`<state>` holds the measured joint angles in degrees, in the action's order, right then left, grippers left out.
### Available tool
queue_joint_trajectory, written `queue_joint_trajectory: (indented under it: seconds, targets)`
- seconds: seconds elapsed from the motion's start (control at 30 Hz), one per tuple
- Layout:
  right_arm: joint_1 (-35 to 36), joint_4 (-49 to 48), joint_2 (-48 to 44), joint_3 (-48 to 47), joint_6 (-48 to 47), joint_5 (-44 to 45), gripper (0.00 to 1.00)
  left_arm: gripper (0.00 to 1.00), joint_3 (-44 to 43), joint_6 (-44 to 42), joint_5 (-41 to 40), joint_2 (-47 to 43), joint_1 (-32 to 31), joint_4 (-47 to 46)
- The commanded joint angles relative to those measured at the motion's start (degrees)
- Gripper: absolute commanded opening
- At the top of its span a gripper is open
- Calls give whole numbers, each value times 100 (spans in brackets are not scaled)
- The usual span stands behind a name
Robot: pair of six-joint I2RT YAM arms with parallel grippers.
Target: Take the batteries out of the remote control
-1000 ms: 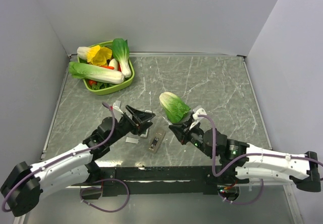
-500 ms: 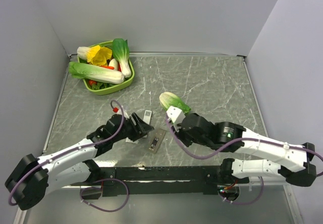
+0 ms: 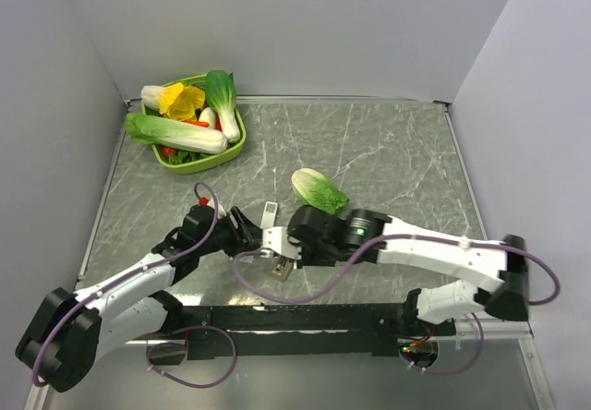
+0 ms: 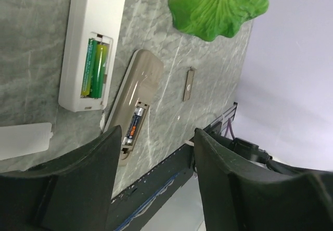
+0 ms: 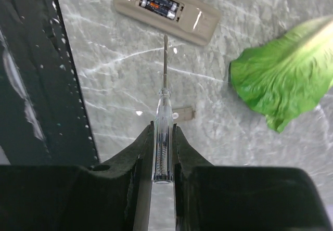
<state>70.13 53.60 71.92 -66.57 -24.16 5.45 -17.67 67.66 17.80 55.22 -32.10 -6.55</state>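
Note:
The white remote control (image 4: 96, 33) lies back up with its compartment uncovered, and green batteries (image 4: 93, 67) sit inside it. It also shows in the top view (image 3: 268, 212). Beside it a beige remote (image 4: 136, 93) lies open with two dark, orange-marked batteries (image 4: 132, 127) in it. My left gripper (image 4: 157, 153) is open and empty, just left of both remotes (image 3: 247, 235). My right gripper (image 5: 164, 129) is shut on a clear-handled screwdriver (image 5: 163, 111). Its tip points at the beige remote (image 5: 197, 22) and its batteries (image 5: 158, 4), a short way off.
A cabbage (image 3: 319, 193) lies right of the remotes. A plain white panel (image 4: 23, 140) and a small beige strip (image 5: 183, 114) lie loose on the marble. A green basket (image 3: 231, 156) of vegetables stands at the back left. The black base rail (image 5: 31, 85) runs along the near edge.
My right arm came a little nearer from beside the cabbage to above the beige remote, carrying the screwdriver. The left gripper drew back a little and its jaws narrowed somewhat.

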Motion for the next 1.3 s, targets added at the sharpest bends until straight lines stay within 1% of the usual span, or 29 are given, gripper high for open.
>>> queue_joint_trajectory:
  seconds: [0.0,0.07,0.23,0.33,0.67,0.97,1.27]
  targets:
    - [36,536,787,-725,-922,43,0,61,-114,-200,671,330,116,-303]
    - [54,738,1103,-989,-976,0,0,58,-131,-253,707,436,116,-312]
    - [62,932,1491,-1305,-985,-237,0,48,-9,-314,576,604,116,-391]
    - [62,1011,1781,-1507,-915,-185,0,46,53,-385,566,744,116,-417]
    - [62,994,2264,-1728,-915,-238,0,45,308,-297,707,1087,116,-857]
    - [62,1047,2563,-2036,-827,-220,0,39,431,-209,725,1236,81,-1112]
    - [45,1108,2766,-2168,-809,-247,0,37,387,-148,681,1561,-139,-1323]
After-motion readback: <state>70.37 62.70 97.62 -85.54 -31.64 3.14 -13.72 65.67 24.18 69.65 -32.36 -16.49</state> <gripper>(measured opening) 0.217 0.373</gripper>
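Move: The batteries in the tan remote lie about 9 cm left of the right hand, 4 cm ahead and 15 cm below; the white remote is about 10 cm farther out and 4 cm left of them, and a small grey strip some 13 cm to their right, 2 cm farther out. From the left hand the batteries are roughly 7 cm right, 1 cm back and 8 cm down, with the white cover 3 cm left and 8 cm below, level fore and aft. Still gripping the screwdriver, the right hand carries its tip from beside the tan remote to the open battery bay, going about 5 cm left and 3.5 cm down while the wrist swings some 15 degrees so the tool points more steeply down; the sinking is done early and the last part is nearly all leftward. Meanwhile the left hand sinks about 5.5 cm beside the remote's left side and draws back some 2 cm, its fingers closing partway from wide to a narrower gap with nothing between them. ##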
